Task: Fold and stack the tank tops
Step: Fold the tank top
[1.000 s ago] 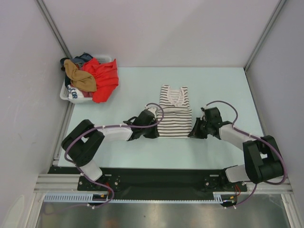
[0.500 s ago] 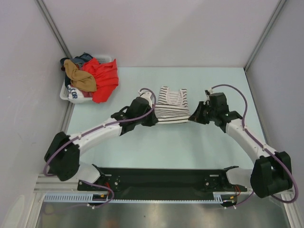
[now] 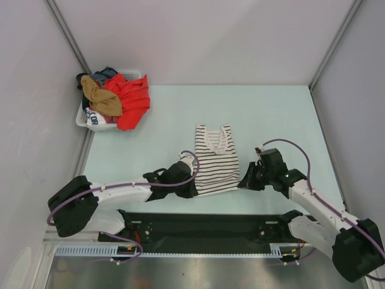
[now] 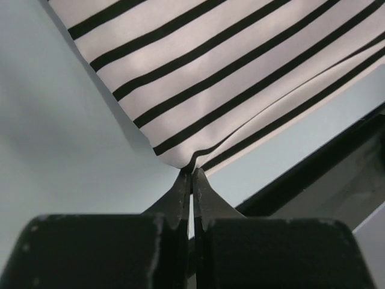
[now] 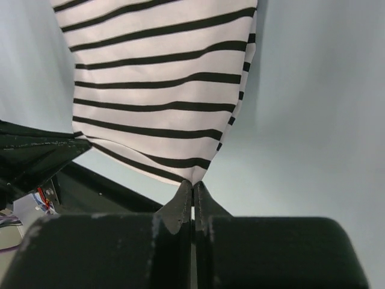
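Note:
A white tank top with thin black stripes [image 3: 215, 161] lies spread on the pale table, straps away from me, hem near the front edge. My left gripper [image 3: 194, 188] is shut on its lower left hem corner [image 4: 180, 161]. My right gripper [image 3: 240, 182] is shut on the lower right hem corner [image 5: 194, 177]. The hem is stretched between the two grippers. A tan-brown tank top [image 3: 101, 99] lies heaped on the pile in the basket at the back left.
A white plastic laundry basket [image 3: 84, 120] stands at the back left corner, holding a red garment [image 3: 131, 99] and other clothes. The black base rail [image 3: 204, 224] runs along the near table edge just below the hem. Walls close in both sides.
Both grippers pulled the striped top's hem back toward the near edge. The top, bunched short half a second ago, now lies stretched out at full length and closer to me.

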Tool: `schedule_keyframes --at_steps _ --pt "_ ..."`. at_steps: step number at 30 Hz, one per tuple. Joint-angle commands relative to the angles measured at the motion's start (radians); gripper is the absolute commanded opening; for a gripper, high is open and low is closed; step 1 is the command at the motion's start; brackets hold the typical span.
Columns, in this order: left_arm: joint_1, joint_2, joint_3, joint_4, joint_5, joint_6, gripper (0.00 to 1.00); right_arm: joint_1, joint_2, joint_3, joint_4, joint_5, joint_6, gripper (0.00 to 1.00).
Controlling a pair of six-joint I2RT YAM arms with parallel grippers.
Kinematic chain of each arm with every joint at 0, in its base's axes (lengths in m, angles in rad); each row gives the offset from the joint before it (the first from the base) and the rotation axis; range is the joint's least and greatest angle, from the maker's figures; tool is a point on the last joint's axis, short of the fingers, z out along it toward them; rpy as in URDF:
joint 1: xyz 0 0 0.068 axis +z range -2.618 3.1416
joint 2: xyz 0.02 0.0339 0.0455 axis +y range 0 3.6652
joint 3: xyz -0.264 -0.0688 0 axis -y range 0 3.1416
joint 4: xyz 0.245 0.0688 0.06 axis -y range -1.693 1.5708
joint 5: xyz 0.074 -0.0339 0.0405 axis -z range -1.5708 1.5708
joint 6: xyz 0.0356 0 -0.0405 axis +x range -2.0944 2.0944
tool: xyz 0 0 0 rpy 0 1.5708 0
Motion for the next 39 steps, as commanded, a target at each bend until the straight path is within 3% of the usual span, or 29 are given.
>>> schedule_keyframes --at_steps 1,7,12,20,27,39 --pt "-0.044 -0.082 -0.020 -0.059 -0.060 -0.051 0.00 0.012 -0.074 0.025 -0.082 0.049 0.034 0.00" --pt "-0.056 -0.179 0.001 -0.138 -0.080 -0.059 0.00 0.018 -0.135 0.087 -0.156 0.066 0.036 0.00" --pt "-0.030 -0.204 0.093 -0.235 -0.100 -0.022 0.00 0.019 -0.094 0.189 -0.191 0.095 0.005 0.01" --pt "0.159 -0.193 0.231 -0.264 0.017 0.074 0.00 -0.010 0.110 0.427 -0.179 0.124 -0.058 0.02" --pt "0.289 -0.071 0.398 -0.298 0.070 0.148 0.00 -0.088 0.295 0.591 -0.150 0.075 -0.107 0.02" --pt "0.409 0.212 0.626 -0.270 0.159 0.173 0.00 -0.172 0.564 0.766 -0.103 0.020 -0.136 0.02"
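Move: The tank top stretches forward from both hands, which already pinch the corners of its near hem a few centimetres over the table. For the left hand, the left shoulder strap is about 30 cm ahead and 3 cm right; the V-neck's point lies roughly 20 cm ahead, 9 cm right. For the right hand, the right strap lies some 28 cm ahead and 3 cm left, the V-neck's point 17 cm ahead and 9 cm left. The hem of the tank top, kept taut between both shut grippers, is first lifted about 5 cm almost straight up, then carried some 16 cm forward over the body towards the shoulder straps. Both hands climb on together, then begin to sink slightly as they keep reaching; the left turns about 10 degrees counter-clockwise. ##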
